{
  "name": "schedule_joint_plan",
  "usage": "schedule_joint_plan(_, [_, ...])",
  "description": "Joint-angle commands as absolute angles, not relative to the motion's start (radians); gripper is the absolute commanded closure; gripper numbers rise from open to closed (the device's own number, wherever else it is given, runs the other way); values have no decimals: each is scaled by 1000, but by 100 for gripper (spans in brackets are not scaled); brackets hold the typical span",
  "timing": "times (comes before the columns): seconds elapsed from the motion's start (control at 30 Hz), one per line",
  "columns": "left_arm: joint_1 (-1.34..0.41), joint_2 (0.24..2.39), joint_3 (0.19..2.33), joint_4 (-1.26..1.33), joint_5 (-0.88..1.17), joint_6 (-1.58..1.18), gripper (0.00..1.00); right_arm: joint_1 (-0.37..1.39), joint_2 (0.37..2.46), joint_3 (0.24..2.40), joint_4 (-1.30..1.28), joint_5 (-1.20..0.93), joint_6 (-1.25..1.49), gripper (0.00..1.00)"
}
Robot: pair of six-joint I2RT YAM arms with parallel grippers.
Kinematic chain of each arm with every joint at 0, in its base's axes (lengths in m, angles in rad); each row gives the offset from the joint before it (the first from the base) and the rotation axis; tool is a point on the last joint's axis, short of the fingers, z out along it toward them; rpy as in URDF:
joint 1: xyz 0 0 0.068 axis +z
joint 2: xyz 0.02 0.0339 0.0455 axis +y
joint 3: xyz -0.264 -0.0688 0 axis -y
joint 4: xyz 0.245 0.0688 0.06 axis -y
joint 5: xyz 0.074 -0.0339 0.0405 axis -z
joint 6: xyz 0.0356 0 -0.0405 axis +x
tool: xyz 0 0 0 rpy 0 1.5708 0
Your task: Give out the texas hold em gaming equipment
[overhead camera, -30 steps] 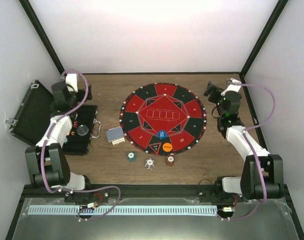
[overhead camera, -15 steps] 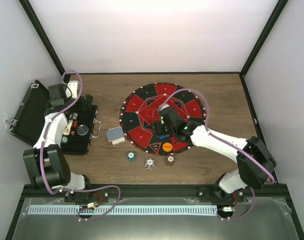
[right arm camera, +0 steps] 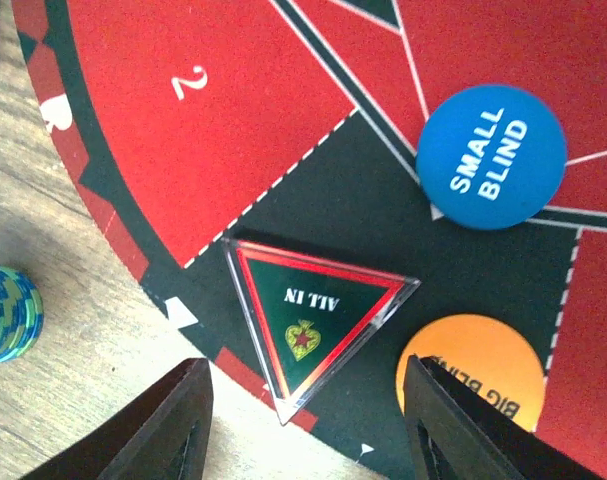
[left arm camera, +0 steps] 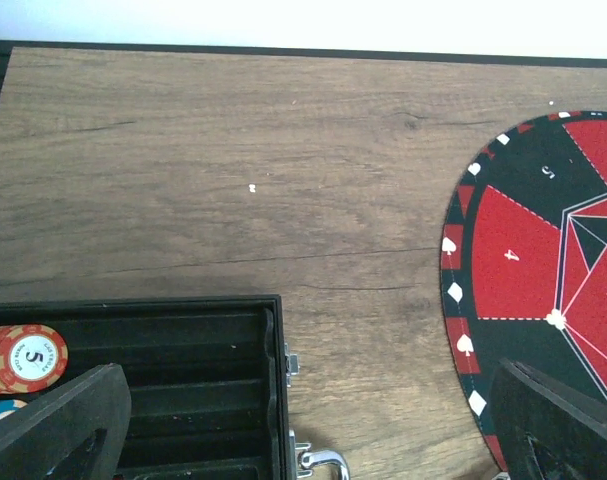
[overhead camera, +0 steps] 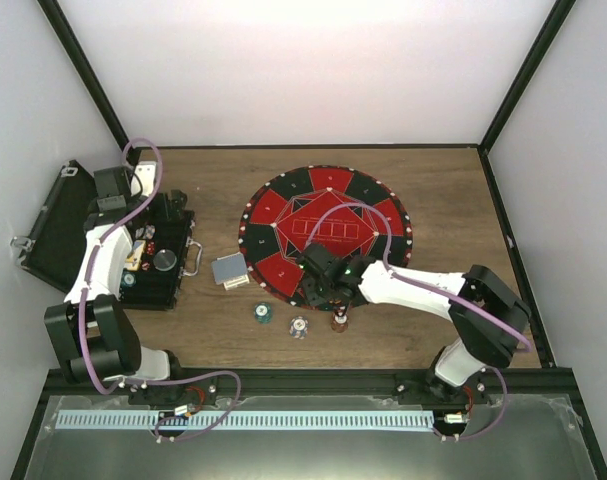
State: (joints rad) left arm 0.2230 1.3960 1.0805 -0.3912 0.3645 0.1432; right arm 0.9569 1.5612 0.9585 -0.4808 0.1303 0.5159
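Observation:
On the red-and-black mat lie a blue "small blind" disc, an orange "big blind" disc and a clear triangular "all in" marker. My right gripper hangs open just above the mat's near edge, and the marker's lower tip lies between its fingers, untouched. A grey-blue card deck lies left of the mat. Three chip stacks sit on the wood in front of it: blue-green, white and brown. My left gripper is open and empty over the case's far right corner.
The black case lies open at the left, its lid laid back, with orange-red "5" chips in a slot and a metal handle facing the mat. Bare wood lies between case and mat.
My right arm has swung in from the far right edge to the mat's near rim, and its jaws have narrowed. The left arm has barely shifted over the case.

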Motion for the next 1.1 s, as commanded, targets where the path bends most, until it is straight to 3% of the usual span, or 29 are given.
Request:
schedule_joint_plan(0.0, [228,1383,1108,-424,390,153,0,989,1591,954,-497,113,550,47])
schedule_joint_plan(0.67, [228,1364,1143,-461,444,153,0,999,1756,983,-447,135,536,71])
schedule_joint_plan(1.07, [228,1362,1180,-518,466,197,0,943,1963,1254,-451,193,441,78])
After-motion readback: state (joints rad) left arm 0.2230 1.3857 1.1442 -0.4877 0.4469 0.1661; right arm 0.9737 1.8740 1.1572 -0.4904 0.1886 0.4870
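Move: The all-in triangle lies just ahead of the right hand, about 2 cm forward, 2 cm left and 6 cm below, with its tip pointing back. The big blind is level with the triangle, some 6 cm to its right. The small blind sits about 7 cm beyond it and 4 cm to its right; the green chips are 11 cm left and 5 cm nearer. From the left hand, the triangle is roughly 38 cm right, 16 cm back and 19 cm down. Down about 5 cm and slightly back goes the right hand, its half-open fingers narrowing around the near tip of the all-in triangle. Staying low, it then reverses forward and left for roughly 5 cm, taking the triangle along by its pinched tip. The empty left hand drifts up and right a couple of centimetres, fingers wide. ##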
